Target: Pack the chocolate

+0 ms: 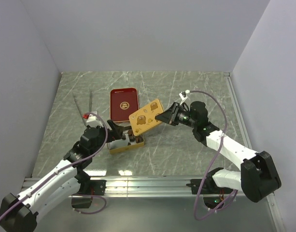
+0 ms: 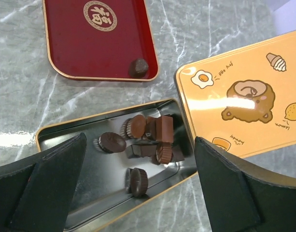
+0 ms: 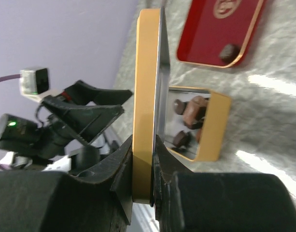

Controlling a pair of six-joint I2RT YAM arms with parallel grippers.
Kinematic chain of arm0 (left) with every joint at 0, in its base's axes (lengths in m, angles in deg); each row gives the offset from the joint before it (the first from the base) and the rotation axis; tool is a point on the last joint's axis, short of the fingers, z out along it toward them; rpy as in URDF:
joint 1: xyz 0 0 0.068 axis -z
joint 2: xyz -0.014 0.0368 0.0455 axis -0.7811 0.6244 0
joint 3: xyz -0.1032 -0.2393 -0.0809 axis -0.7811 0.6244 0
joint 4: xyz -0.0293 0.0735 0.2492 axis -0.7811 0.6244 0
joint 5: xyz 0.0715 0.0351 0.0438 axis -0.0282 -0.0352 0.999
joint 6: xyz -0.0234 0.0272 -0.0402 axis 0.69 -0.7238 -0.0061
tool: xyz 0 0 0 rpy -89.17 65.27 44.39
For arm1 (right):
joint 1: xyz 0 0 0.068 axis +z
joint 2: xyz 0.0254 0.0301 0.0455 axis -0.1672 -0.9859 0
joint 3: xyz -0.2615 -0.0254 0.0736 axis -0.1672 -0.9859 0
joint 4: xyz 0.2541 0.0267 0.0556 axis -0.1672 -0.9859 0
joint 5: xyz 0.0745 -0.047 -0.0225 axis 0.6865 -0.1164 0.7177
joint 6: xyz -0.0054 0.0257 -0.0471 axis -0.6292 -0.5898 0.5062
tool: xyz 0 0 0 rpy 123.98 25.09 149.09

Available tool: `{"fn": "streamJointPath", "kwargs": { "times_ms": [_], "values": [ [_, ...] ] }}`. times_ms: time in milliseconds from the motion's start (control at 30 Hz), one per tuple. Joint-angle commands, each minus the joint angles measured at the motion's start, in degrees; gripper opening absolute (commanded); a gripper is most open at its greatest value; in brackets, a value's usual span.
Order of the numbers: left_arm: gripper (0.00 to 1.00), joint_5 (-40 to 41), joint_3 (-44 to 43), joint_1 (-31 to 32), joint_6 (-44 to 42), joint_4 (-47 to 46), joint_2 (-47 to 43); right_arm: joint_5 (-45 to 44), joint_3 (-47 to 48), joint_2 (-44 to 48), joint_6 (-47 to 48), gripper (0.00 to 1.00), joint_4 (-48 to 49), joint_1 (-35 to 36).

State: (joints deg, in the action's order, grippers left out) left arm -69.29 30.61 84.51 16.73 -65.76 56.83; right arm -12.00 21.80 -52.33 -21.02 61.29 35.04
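Note:
Several dark brown chocolate pieces [image 2: 150, 137] lie in the open gold tin [image 2: 56, 128], bunched toward its right end. One more chocolate [image 2: 138, 67] sits in the near right corner of the red tray [image 2: 80, 48] behind the tin. My left gripper [image 2: 140, 142] hovers open over the tin, one finger at each end, holding nothing. My right gripper [image 3: 144, 145] is shut on the edge of the yellow cartoon-printed lid [image 3: 147, 96]. It holds the lid [image 1: 146, 117] tilted in the air, just right of the tin [image 1: 126, 143] and tray [image 1: 124, 104].
Thin metal tongs [image 1: 82, 104] lie on the marble table at the back left. Pale walls close in the left, back and right sides. An aluminium rail [image 1: 152, 183] runs along the near edge by the arm bases.

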Motion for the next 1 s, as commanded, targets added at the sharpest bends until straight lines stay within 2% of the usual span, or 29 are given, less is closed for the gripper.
{"fn": "streamJointPath", "kwargs": {
  "times_ms": [0, 233, 400, 833, 967],
  "values": [
    [0.99, -1.4, -0.4, -0.7, 2.6, 0.9, -2.0, 3.3, -0.2, 0.4, -4.8, 0.02, 13.0, 0.1],
    [1.0, -1.1, 0.4, -2.2, 4.7, 4.5, -1.8, 6.4, -1.4, -4.3, -8.9, 0.02, 17.2, 0.3],
    [0.99, 3.4, 0.6, -2.3, 7.5, 8.2, -1.9, 7.1, -2.5, -6.6, -9.3, 0.02, 17.8, 0.6],
    [0.99, 5.7, 4.4, -2.6, 12.6, 6.7, -2.0, 10.1, -4.9, -17.5, -12.0, 0.02, 26.3, 0.8],
    [0.99, 7.9, 4.0, -2.6, 13.3, 8.9, -3.6, 10.4, -4.8, -19.9, -11.9, 0.02, 27.5, 0.9]
  ]
}}
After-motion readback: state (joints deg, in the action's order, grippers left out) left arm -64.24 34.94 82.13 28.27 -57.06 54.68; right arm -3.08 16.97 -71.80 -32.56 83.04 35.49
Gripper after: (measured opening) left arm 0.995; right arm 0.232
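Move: The right hand grips the yellow lid's far end; the open box it is brought to lies some 15 cm left, 6 cm back and 18 cm below. The red tray is 16 cm left and 11 cm ahead of that hand, the lone chocolate in it 12 cm left and 4 cm ahead, both about 19 cm below. From the open left hand the box's middle lies roughly 2 cm right, 11 cm below. Right hand lifts the lid slightly, then lowers it 9 cm towards the box; open left hand sinks 5 cm, leftward. ##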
